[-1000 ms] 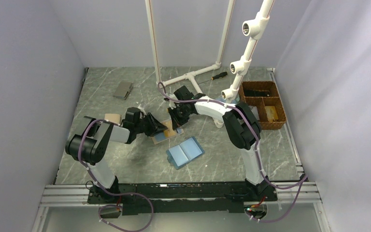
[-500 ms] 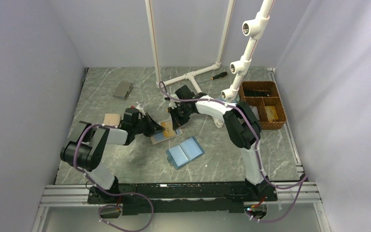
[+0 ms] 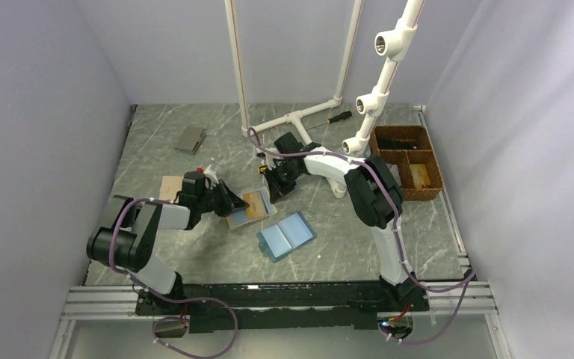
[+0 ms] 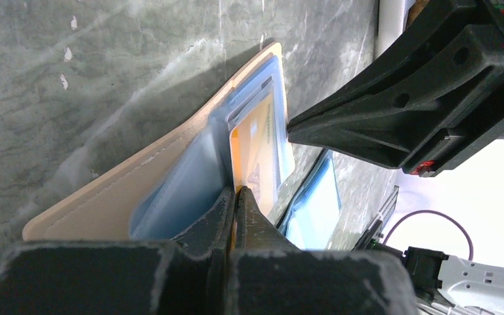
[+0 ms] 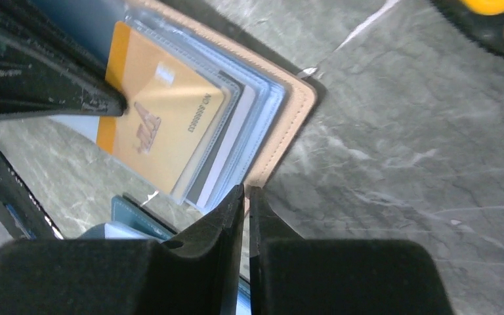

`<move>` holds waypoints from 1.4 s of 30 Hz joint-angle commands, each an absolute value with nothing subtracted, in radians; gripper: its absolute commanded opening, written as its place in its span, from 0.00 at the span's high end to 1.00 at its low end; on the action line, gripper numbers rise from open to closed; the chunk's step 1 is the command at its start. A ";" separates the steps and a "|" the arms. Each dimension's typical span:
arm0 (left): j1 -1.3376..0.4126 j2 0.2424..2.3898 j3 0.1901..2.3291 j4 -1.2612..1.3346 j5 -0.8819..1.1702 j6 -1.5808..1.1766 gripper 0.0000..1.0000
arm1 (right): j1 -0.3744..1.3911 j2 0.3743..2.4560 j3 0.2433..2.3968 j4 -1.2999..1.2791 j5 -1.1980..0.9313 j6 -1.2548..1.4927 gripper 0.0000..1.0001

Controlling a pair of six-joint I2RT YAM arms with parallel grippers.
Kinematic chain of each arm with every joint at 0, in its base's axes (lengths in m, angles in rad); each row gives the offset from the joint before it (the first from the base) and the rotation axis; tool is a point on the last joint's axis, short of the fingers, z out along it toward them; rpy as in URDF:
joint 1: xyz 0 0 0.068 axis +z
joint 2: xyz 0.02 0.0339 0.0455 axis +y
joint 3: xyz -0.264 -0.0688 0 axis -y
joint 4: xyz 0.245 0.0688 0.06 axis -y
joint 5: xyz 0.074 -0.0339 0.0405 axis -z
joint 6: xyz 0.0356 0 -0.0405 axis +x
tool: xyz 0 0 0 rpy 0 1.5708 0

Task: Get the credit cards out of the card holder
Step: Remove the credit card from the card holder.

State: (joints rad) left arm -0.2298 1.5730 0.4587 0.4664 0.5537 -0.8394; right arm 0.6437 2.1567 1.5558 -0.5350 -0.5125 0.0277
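The card holder point(image 3: 245, 218) lies open on the marble table, tan outside point(image 4: 105, 203) with blue-grey panels point(image 4: 184, 190). An orange credit card point(image 5: 161, 125) sticks partway out of its pocket over several paler cards. My left gripper point(image 3: 231, 203) is shut on that card's near edge point(image 4: 236, 191). My right gripper point(image 3: 273, 188) is at the holder's far edge. Its jaws stand a thin slit apart with the tan rim point(image 5: 289, 125) running in between the tips point(image 5: 245, 191).
A light-blue bifold point(image 3: 286, 235) with a darker teal border lies open just in front of the card holder. A small grey wallet point(image 3: 190, 139) sits at the back left and a tan piece point(image 3: 169, 187) near my left arm. White pipes point(image 3: 299, 116), a screwdriver point(image 3: 338, 117) and a brown basket point(image 3: 409, 158) stand behind and right.
My left gripper has shut on the orange card and drawn back to the left, and the card now shows further out. The holder shifted slightly leftward. The right jaws have eased a little.
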 commanded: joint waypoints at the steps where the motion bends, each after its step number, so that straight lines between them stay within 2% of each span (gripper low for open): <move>1: -0.221 1.535 0.452 0.432 0.604 -0.749 1.00 | 0.646 2.153 1.603 -0.599 -0.616 -0.095 0.89; 4: -0.221 1.511 0.454 0.385 0.602 -0.701 1.00 | 0.646 2.127 1.614 -0.641 -0.719 -0.193 0.87; 9: -0.221 1.495 0.450 0.394 0.637 -0.632 1.00 | 0.646 2.096 1.622 -0.688 -0.820 -0.286 0.76; 13: -0.221 1.473 0.438 0.458 0.653 -0.594 1.00 | 0.642 2.097 1.638 -0.724 -0.842 -0.326 0.67; 21: -0.221 1.325 0.421 0.473 0.602 -0.483 1.00 | 0.596 2.072 1.657 -0.781 -0.897 -0.402 0.56; 28: -0.225 1.294 0.384 0.562 0.634 -0.480 1.00 | 0.586 2.072 1.663 -0.805 -0.904 -0.436 0.45; 36: -0.279 1.223 0.363 0.553 0.616 -0.408 1.00 | 0.586 2.036 1.711 -0.811 -0.840 -0.489 0.40; 42: -0.290 1.189 0.368 0.511 0.586 -0.370 1.00 | 0.589 2.056 1.876 -0.908 -0.869 -0.639 0.37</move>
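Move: The left fingers are already shut on the left edge of the gold credit card; its middle lies about 3 cm to their right, level ahead and slightly below. From the right hand, whose tips are at the card holder's right edge, it is 5 cm left and 1 cm back, at about tip height. The blue holder sits roughly 9 cm back and 4 cm right of the right hand, the yellow-black tool some 8 cm ahead and 2 cm left. Still pinching the card, left hand lifts about 7 cm, tipping up; right opens, draws back, then rises. ##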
